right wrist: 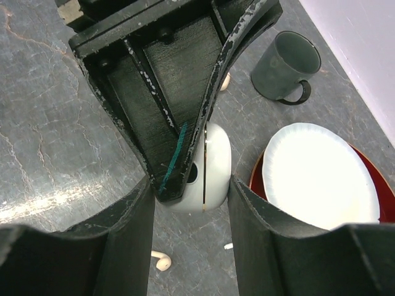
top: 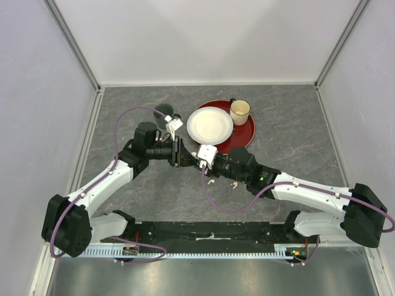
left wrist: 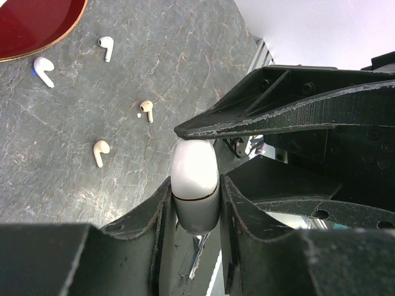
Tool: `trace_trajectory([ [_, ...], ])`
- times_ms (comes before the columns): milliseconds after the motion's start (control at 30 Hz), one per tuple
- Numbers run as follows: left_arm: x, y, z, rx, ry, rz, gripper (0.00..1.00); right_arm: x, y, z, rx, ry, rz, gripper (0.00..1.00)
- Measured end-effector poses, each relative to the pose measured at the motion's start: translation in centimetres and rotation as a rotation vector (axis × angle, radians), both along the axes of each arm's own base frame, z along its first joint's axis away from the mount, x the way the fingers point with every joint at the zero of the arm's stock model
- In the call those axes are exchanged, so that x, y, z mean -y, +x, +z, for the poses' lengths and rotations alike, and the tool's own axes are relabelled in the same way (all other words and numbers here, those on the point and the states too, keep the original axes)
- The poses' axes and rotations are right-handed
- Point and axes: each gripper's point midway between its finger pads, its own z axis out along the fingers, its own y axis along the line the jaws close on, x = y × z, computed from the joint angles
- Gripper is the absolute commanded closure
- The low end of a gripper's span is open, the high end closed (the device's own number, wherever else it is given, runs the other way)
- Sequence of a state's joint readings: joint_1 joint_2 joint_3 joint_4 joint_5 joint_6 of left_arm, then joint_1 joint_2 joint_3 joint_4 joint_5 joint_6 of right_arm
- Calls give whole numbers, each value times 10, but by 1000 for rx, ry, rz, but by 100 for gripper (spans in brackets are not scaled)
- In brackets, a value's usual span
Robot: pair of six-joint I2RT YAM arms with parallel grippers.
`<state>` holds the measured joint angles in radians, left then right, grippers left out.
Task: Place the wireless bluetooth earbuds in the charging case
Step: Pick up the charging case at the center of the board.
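The white charging case [left wrist: 195,165] hangs above the table, its lid seam closed. My left gripper [left wrist: 195,185] is shut on it, both fingers pressed against its sides. My right gripper [right wrist: 190,185] is also shut on the charging case [right wrist: 217,161], crossing the left fingers at right angles. In the top view the two grippers, left [top: 190,159] and right [top: 203,161], meet at mid-table and hide the case. Two white earbuds [left wrist: 43,69] [left wrist: 106,46] and three peach earbuds [left wrist: 147,109] [left wrist: 100,151] lie loose on the grey table. One peach earbud [right wrist: 162,261] lies below the right jaws.
A red tray [top: 245,137] at the back holds a white plate [top: 210,125] and a beige mug [top: 240,111]. A dark mug [top: 163,113] stands left of the tray. Walls enclose the table on three sides.
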<state>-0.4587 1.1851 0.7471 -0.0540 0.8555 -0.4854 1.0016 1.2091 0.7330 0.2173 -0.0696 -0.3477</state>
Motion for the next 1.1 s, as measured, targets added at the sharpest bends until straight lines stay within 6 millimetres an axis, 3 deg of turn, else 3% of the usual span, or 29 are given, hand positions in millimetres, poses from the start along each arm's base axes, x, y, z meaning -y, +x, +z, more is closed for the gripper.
trace_trajectory([
  [33, 0, 0, 0, 1, 0, 0, 98, 0, 0, 0, 0, 0, -1, 73],
  [67, 0, 0, 0, 2, -1, 0, 98, 0, 0, 0, -2, 1, -4, 56],
  [100, 1, 0, 0, 4, -1, 0, 98, 0, 1, 0, -6, 3, -10, 49],
  [167, 1, 1, 0, 11, 0, 5, 98, 1, 1, 0, -26, 7, -28, 38],
  [300, -1, 4, 0, 68, -4, 35, 98, -1, 3, 6, -90, 11, -62, 27],
  [367, -5, 5, 3, 117, -6, 62, 98, -2, 5, 12, -117, 28, -90, 11],
  [433, -9, 8, 8, 182, -10, 92, 98, 0, 8, 21, -137, 59, -130, 2],
  [533, -15, 12, 16, 285, -24, 144, 98, 9, 7, 36, -162, 119, -177, 2],
  [667, -27, 19, 27, 443, -61, 235, 98, 25, 2, 76, -216, 285, -234, 2],
  [767, -33, 21, 36, 556, -102, 280, 98, 40, 0, 104, -299, 442, -284, 2],
  [833, -34, 21, 42, 625, -135, 291, 98, 49, 7, 113, -394, 536, -328, 2],
  [967, -34, 16, 55, 755, -207, 280, 98, 60, 29, 107, -653, 683, -393, 2],
  [1100, -30, 4, 70, 882, -278, 238, 98, 57, 40, 90, -977, 850, -355, 2],
])
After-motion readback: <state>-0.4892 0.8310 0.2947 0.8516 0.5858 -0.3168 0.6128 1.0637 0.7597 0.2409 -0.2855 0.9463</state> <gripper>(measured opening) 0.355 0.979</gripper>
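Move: The white charging case is in mid-air between both hands, its middle about 2 cm to the right of the left hand point; both grippers already have hold of it. From the left hand, the nearest earbud lies some 6 cm right, 2 cm back and 18 cm below; a second is about 8 cm right and 7 cm ahead. From the right hand, the case's middle is about 2 cm left and 1 cm ahead, and the white plate's is 20 cm ahead, 4 cm right and 17 cm below. The charging case stays pinched in the left fingers while the right gripper opens wide, lets go of it and draws away, up about 11 cm and some 6 cm to its right, then slightly forward and down, rolling roughly 75 degrees about its own fingers. The left hand carries the case up about 7 cm and a little left, rolling some 50 degrees as its fingers level out. ##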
